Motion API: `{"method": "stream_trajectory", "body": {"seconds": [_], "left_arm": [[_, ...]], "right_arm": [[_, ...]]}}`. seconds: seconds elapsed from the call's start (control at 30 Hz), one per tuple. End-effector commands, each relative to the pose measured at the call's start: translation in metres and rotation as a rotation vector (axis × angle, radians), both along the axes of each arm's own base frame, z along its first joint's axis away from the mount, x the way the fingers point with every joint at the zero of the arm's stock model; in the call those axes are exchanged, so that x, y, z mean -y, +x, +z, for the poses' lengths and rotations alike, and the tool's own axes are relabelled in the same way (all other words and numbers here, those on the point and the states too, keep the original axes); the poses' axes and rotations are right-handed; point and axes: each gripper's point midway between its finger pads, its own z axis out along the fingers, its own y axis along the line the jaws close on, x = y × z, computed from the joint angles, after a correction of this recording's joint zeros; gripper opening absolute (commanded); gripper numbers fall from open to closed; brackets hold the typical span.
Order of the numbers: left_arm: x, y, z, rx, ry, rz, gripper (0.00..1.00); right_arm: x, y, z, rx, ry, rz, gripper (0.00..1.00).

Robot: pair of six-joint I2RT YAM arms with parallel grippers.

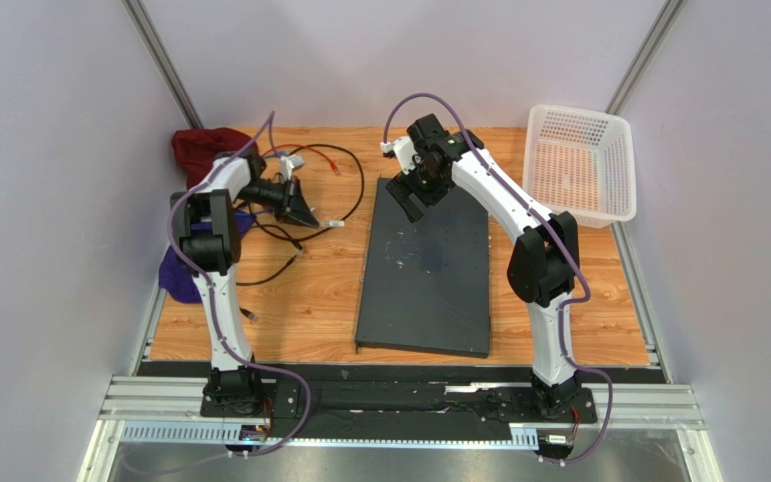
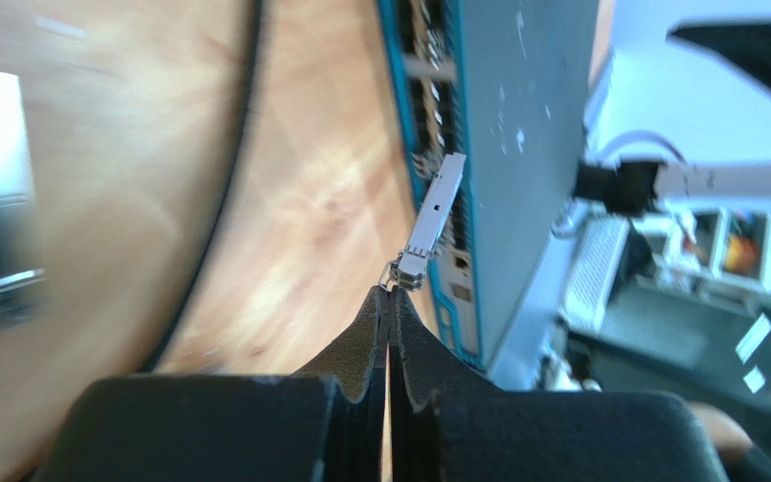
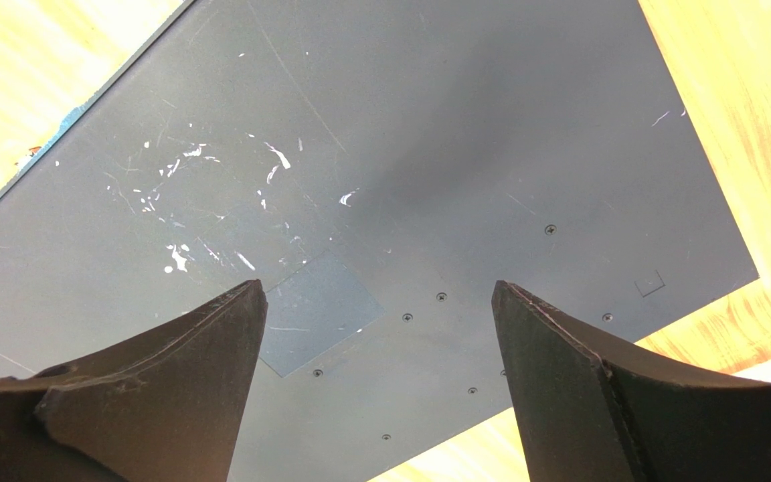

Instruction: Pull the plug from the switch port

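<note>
The switch (image 1: 425, 271) is a large flat dark grey box with whitish specks, lying mid-table. Its ported left edge shows in the left wrist view (image 2: 520, 151). My left gripper (image 1: 311, 217) is shut on the wire bail of a small silver plug (image 2: 432, 219), seen just past the closed fingertips (image 2: 392, 291). In the top view the plug (image 1: 332, 223) hangs a short gap left of the switch's left edge, outside the ports. My right gripper (image 1: 410, 201) is open and empty over the switch's far left corner, its fingers wide apart above the grey top (image 3: 410, 151).
A white mesh basket (image 1: 579, 166) stands at the back right. A red cloth (image 1: 204, 146) and a purple cloth (image 1: 173, 271) lie at the left. Black cables (image 1: 304, 246) and a red cable (image 1: 334, 153) loop on the wood behind and beside my left gripper.
</note>
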Motion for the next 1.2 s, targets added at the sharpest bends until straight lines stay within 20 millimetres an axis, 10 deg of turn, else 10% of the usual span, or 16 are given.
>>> {"method": "stream_trajectory", "body": {"seconds": [0.0,0.2,0.4,0.63,0.87,1.17], "left_arm": [[-0.041,0.053,0.021,0.098,0.102,0.204,0.00],[-0.060,0.064,-0.002,0.072,0.265,0.244,0.39],[-0.068,0.066,0.028,0.172,0.336,0.303,0.44],[-0.005,0.039,0.073,0.308,0.062,0.194,0.45],[0.047,-0.013,0.026,0.214,-0.017,0.123,0.45],[0.066,-0.024,-0.012,0.117,-0.008,0.088,0.45]], "right_arm": [[-0.005,0.012,0.014,0.060,0.009,0.012,0.88],[-0.003,0.011,0.012,0.057,-0.001,0.012,0.88],[0.000,0.008,0.009,0.053,-0.014,0.011,0.88],[0.004,-0.003,-0.002,0.023,-0.043,0.007,0.88],[0.008,-0.026,-0.022,-0.039,-0.078,0.013,0.88],[0.014,-0.054,-0.044,-0.123,-0.110,0.003,0.88]]}}
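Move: The left hand still holds the silver plug, already out of the switch. Its drop place among the red and black cables lies about 6 cm ahead, 6 cm left and 7 cm down. The red cable's tip is some 10 cm ahead and 4 cm right, and the switch's port row some 8 cm back and 10 cm right. From the right hand, the switch's middle lies about 12 cm back, 1 cm right and 10 cm below. Forward and left by about 8 cm, the left hand swings over the cables, turning slightly counter-clockwise and opening to nearly half to let go of the plug. Then, fingers still open, it arcs up and over, back and right some 15 cm, towards the port row. Late on, the open right hand sinks about 6 cm and draws back 5 cm over the switch. ##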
